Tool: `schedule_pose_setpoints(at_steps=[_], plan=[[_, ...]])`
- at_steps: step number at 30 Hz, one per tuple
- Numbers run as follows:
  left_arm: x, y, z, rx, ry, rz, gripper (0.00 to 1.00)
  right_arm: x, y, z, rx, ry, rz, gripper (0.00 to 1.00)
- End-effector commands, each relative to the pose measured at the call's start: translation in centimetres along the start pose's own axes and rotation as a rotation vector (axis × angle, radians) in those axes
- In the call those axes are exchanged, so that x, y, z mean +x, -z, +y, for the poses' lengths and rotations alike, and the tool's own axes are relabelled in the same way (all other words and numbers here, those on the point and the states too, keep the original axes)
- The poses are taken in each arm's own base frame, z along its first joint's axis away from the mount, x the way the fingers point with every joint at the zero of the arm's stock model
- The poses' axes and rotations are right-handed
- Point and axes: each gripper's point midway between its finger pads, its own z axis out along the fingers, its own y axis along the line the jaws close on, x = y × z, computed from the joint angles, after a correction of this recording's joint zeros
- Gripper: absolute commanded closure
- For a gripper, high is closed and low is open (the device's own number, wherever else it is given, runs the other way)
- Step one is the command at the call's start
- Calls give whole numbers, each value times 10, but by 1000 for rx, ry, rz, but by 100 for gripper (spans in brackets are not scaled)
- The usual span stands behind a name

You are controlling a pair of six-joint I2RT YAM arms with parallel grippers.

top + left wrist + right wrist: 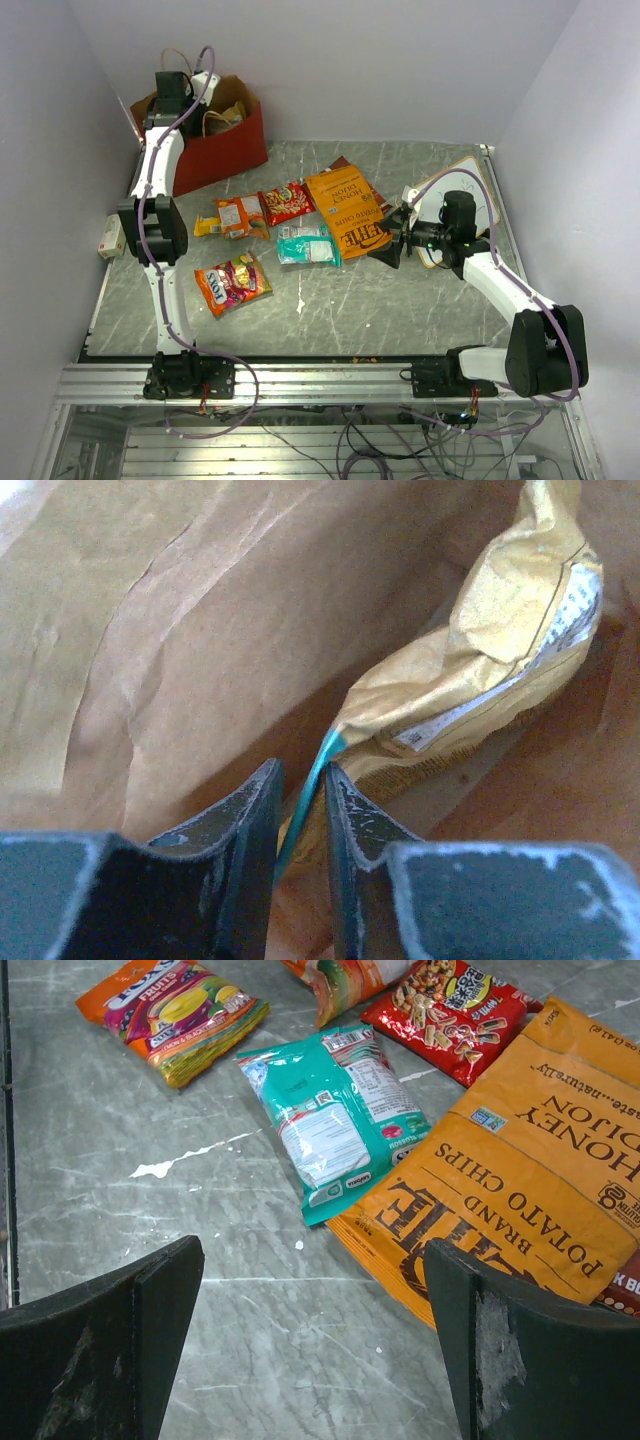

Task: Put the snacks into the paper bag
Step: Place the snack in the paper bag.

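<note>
The red paper bag (225, 150) stands at the back left, with my left gripper (300, 770) down inside it against the brown inner wall (180, 630). Its jaws stand a little apart, and the teal edge of a yellow-gold packet (480, 670) runs between them. On the table lie a big orange chips bag (348, 212), a teal packet (308, 245), a red packet (287, 202), an orange-yellow packet (235, 215) and a multicolour packet (232, 283). My right gripper (388, 245) hovers wide open over bare table just off the chips bag's (530, 1180) corner, near the teal packet (335, 1120).
A white board with an orange edge (465, 190) lies at the right, under my right arm. A dark brown packet (378, 203) peeks out from beneath the chips bag. The table's raised rim runs along the left side (100, 290).
</note>
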Motion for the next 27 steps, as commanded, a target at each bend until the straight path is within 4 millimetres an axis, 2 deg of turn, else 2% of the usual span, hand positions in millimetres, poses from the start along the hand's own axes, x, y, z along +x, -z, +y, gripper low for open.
schedule_pose_setpoints(at_steps=[1,5,10,20,27], plan=[[-23,10,19,-35,40,-66,62,-12,2,-7,19,42,-18,8],[-30,17,26,-56,56,-86,51,-12,2,-7,16,38,-17,8],[-47,37,33,-62,75,-123,45,-13,2,-6,18,40,-20,8],[-87,103,45,-105,65,-220,38,-17,3,-5,16,49,-29,8],[-93,141,52,-132,-1,-209,29,-19,4,-4,16,56,-33,8]])
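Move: My left hand is down inside the paper bag, the tan pack's teal-edged end still between its part-open fingers. The bag's middle is about 6 cm back, 5 cm right and 6 cm below; the pack's middle is some 2 cm ahead, 8 cm right and 7 cm down. The orange snack lies on the table 28 cm back, 15 cm right and 20 cm below. From my idle right hand, the bag is about 28 cm ahead and 44 cm left, roughly level. I let go of the tan pack: my left fingers keep spreading to about two thirds open while the hand barely shifts, a centimetre or two up and left. Then I pull it quickly up out of the paper bag, some 14 cm above where it began and 5 cm back towards me, the fingertips tipping up by just over 10 degrees. ##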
